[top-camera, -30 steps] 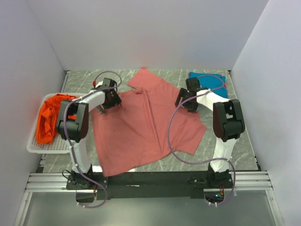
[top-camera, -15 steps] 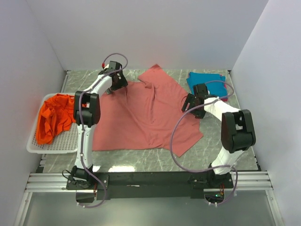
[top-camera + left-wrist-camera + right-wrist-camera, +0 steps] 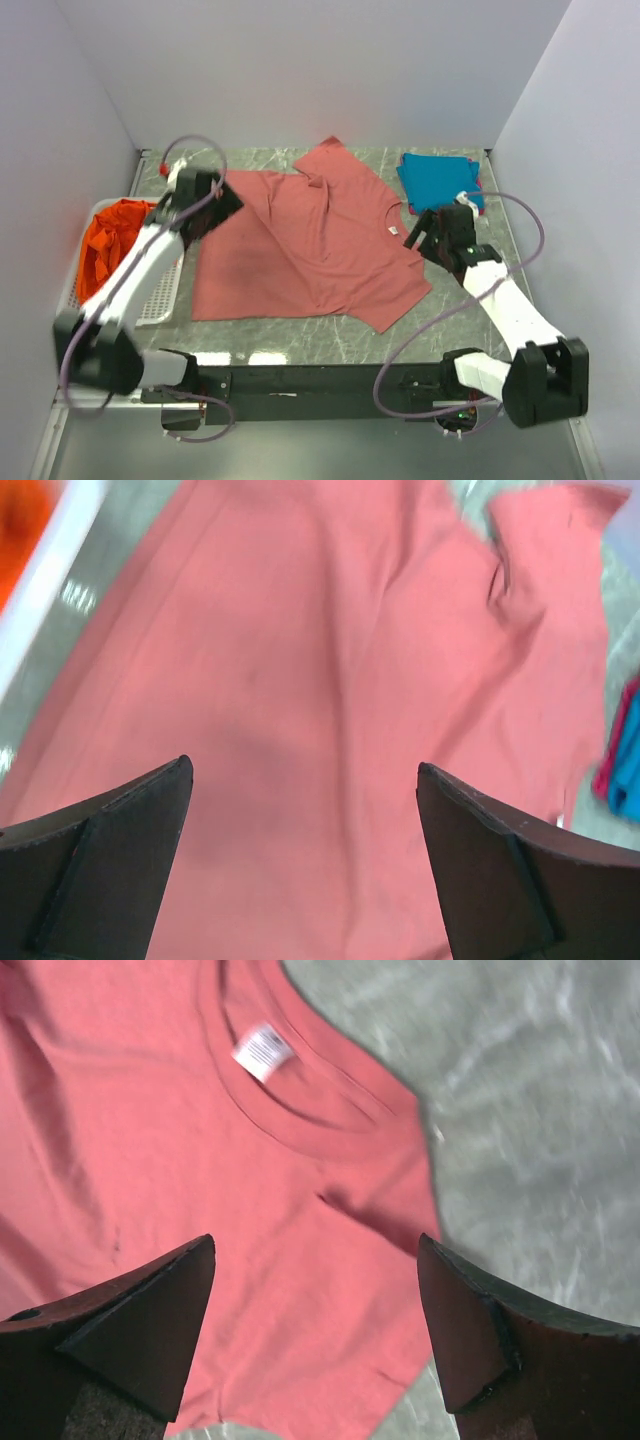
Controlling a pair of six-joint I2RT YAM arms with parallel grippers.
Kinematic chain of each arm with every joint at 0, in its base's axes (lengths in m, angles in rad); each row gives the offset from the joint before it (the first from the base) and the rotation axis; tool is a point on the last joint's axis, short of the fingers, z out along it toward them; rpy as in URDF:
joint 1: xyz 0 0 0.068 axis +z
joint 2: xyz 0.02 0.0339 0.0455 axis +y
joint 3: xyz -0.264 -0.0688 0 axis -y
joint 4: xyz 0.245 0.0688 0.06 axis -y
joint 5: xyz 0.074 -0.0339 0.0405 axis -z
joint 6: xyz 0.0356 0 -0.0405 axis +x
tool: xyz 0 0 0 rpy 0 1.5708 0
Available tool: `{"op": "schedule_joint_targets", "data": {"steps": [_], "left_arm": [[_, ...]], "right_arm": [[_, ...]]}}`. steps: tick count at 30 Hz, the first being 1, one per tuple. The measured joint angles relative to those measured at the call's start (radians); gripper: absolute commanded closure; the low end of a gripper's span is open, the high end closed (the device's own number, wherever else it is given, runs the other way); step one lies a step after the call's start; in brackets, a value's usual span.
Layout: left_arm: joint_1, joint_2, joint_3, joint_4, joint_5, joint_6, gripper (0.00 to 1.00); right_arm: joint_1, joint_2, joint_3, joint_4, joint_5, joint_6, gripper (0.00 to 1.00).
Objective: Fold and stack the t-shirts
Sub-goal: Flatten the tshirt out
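The salmon-red t-shirt (image 3: 310,245) lies spread out and wrinkled on the marble table, its collar and white label (image 3: 262,1052) toward the right. My left gripper (image 3: 208,203) hovers open over the shirt's left edge; the left wrist view shows the shirt (image 3: 330,700) between its empty fingers. My right gripper (image 3: 425,235) is open and empty above the shirt's right shoulder (image 3: 330,1290). A folded teal-blue t-shirt (image 3: 440,180) lies at the back right on a magenta one (image 3: 478,209). The orange t-shirt (image 3: 105,250) sits crumpled in the basket.
The white mesh basket (image 3: 160,295) stands at the left table edge, beside the left arm. White walls close the back and sides. Bare marble (image 3: 480,130) shows beyond the stack, and the right wrist view shows more bare marble (image 3: 540,1110) right of the collar.
Both grippers have moved up from the salmon-red shirt, the left one to the left edge, the right one to the right shoulder. The shirt now lies flatter.
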Motion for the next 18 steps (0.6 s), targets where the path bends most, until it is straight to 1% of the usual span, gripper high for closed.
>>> {"op": "schedule_joint_targets", "data": {"steps": [2,4,9,13,18], "left_arm": [[-0.010,-0.149,-0.140,-0.016,-0.001,-0.051,0.00],[-0.015,-0.249,-0.257,-0.051,0.001,-0.093,0.01],[-0.018,-0.388,-0.496,-0.157,0.027,-0.177,0.00],[-0.043,-0.411,-0.558,-0.196,0.048,-0.223,0.01],[-0.102,-0.399,-0.570,-0.256,0.039,-0.309,0.00]], "right_arm": [[-0.005,-0.056,-0.057,-0.001,0.002,0.023,0.12],[-0.009,-0.096,-0.108,-0.002,-0.001,0.044,0.12],[-0.012,-0.188,-0.185,-0.011,0.003,0.072,0.12],[-0.013,-0.238,-0.191,-0.008,0.008,0.072,0.12],[-0.013,-0.225,-0.192,-0.003,0.007,0.073,0.12]]}}
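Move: The pink t-shirt's near-left hem corner lies about 19 cm back from the left hand, 8 cm to its left and 17 cm below. The basket of orange shirts is some 25 cm left and 3 cm back of that hand. From the right hand, the near sleeve lies roughly 8 cm back, 4 cm left and 10 cm down; the blue folded stack sits about 25 cm ahead and 6 cm right. Touching nothing, the left hand heads for the near-left hem corner, swinging back about 19 cm and down some 13 cm, fast at first and then easing off, while its open fingers tip about 20 degrees further down. The empty right hand draws back about 4 cm and slightly down over the near sleeve, then hovers there, still open. ##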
